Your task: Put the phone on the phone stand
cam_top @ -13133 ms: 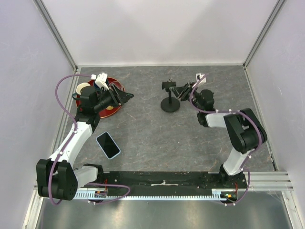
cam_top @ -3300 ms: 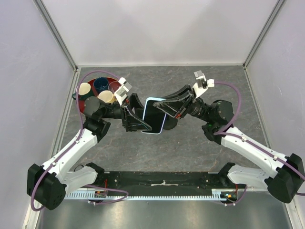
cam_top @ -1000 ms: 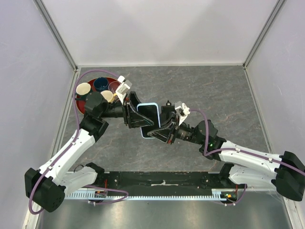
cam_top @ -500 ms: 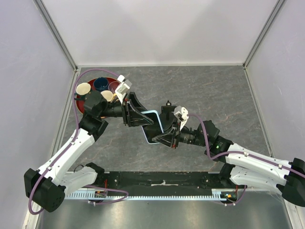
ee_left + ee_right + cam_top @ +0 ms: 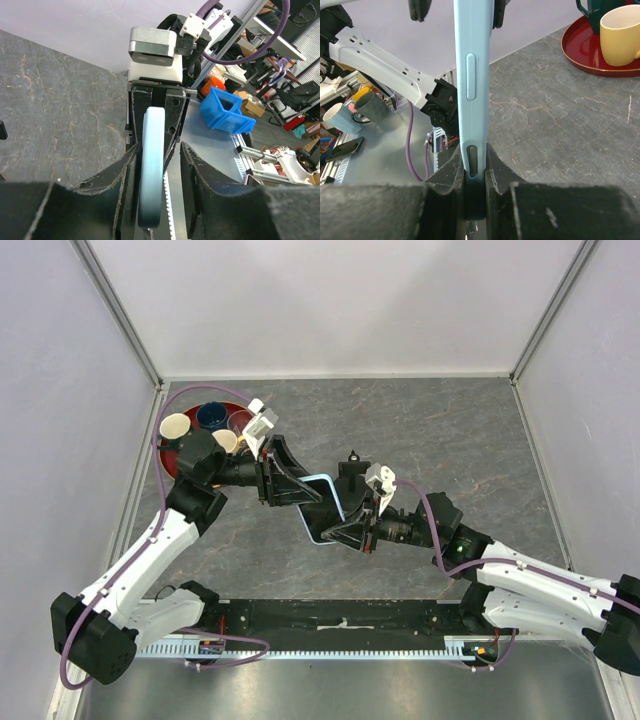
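Observation:
The phone, with a black screen and a light blue case, hangs edge-up over the middle of the table. My right gripper is shut on its lower end; the right wrist view shows both fingers pressed on the phone's sides at the right gripper. My left gripper straddles the phone's upper end. In the left wrist view the phone lies against one finger of the left gripper, with a gap at the other. The top and part of the base of the phone stand show, behind the right gripper.
A red tray holding several cups stands at the back left, also seen as the tray with a yellow cup. Grey walls enclose the table on three sides. A black rail runs along the near edge.
The left gripper's jaws have narrowed around the phone's upper end. The right gripper has moved well toward the near edge, and the phone has been lifted off the table and carried toward the middle.

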Action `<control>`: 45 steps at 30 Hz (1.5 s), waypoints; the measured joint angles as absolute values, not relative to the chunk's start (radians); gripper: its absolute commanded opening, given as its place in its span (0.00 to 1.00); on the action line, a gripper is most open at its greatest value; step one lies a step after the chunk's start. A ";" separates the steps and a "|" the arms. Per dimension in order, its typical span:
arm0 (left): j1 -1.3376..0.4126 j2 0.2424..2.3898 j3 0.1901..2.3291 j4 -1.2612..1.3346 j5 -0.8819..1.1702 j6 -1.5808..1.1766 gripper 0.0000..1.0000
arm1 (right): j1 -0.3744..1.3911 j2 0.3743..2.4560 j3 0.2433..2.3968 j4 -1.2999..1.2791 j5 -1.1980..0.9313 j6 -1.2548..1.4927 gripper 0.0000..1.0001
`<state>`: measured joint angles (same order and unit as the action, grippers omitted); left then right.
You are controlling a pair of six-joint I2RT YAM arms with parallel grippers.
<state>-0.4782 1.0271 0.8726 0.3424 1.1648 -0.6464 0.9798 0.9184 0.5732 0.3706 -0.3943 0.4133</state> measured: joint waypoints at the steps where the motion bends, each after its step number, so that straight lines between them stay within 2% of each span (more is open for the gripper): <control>1: -0.478 1.028 0.873 0.346 1.166 -0.646 0.40 | 0.980 0.914 0.573 0.370 -0.395 0.413 0.00; 6: -0.478 1.028 0.873 0.359 1.182 -0.648 0.27 | 0.980 0.900 0.581 0.368 -0.395 0.413 0.00; 11: -0.478 1.028 0.873 0.395 1.187 -0.655 0.33 | 0.980 0.900 0.590 0.368 -0.399 0.414 0.00; 23: -0.480 1.030 0.873 0.430 1.189 -0.670 0.28 | 0.980 0.916 0.592 0.393 -0.413 0.420 0.00; 29: -0.480 1.035 0.873 0.440 1.185 -0.670 0.17 | 0.980 0.917 0.592 0.396 -0.410 0.428 0.00; 32: -0.480 1.038 0.873 0.444 1.184 -0.670 0.06 | 0.980 0.917 0.592 0.395 -0.409 0.430 0.00; 33: -0.480 1.038 0.873 0.445 1.184 -0.670 0.02 | 0.980 0.917 0.592 0.395 -0.407 0.430 0.02; 35: -0.480 1.038 0.873 0.445 1.183 -0.670 0.02 | 0.980 0.917 0.592 0.395 -0.398 0.431 0.20; 36: -0.480 1.038 0.873 0.445 1.180 -0.670 0.02 | 0.980 0.917 0.592 0.393 -0.392 0.430 0.48; 39: -0.480 1.036 0.872 0.437 1.169 -0.670 0.02 | 0.984 0.913 0.607 0.362 -0.355 0.430 0.76; 42: -0.491 1.007 0.872 0.352 1.110 -0.636 0.02 | 0.984 0.883 0.639 0.283 -0.270 0.413 0.89; 45: -0.493 0.963 0.875 0.225 0.981 -0.575 0.02 | 0.984 0.809 0.648 0.171 -0.150 0.402 0.98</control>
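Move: My right hand holds the phone by its lower right part, with the phone's middle some 2 cm ahead, 4 cm to the left and 5 cm above. My left hand, half open around the upper left edge, has that same middle about 2 cm back, 4 cm right and 4 cm below. The phone stand is roughly 15 cm ahead, 10 cm right and 26 cm below my left hand. I close my left fingers from half open onto the phone's upper edge and pinch it while both hands ease up about 1 cm. Only then do I open my right fingers wide and let go, drawing that hand off forward and to the right by 2 to 3 cm, turning it some 10 degrees clockwise; my left hand keeps its grip and starts a small counter-clockwise turn. ##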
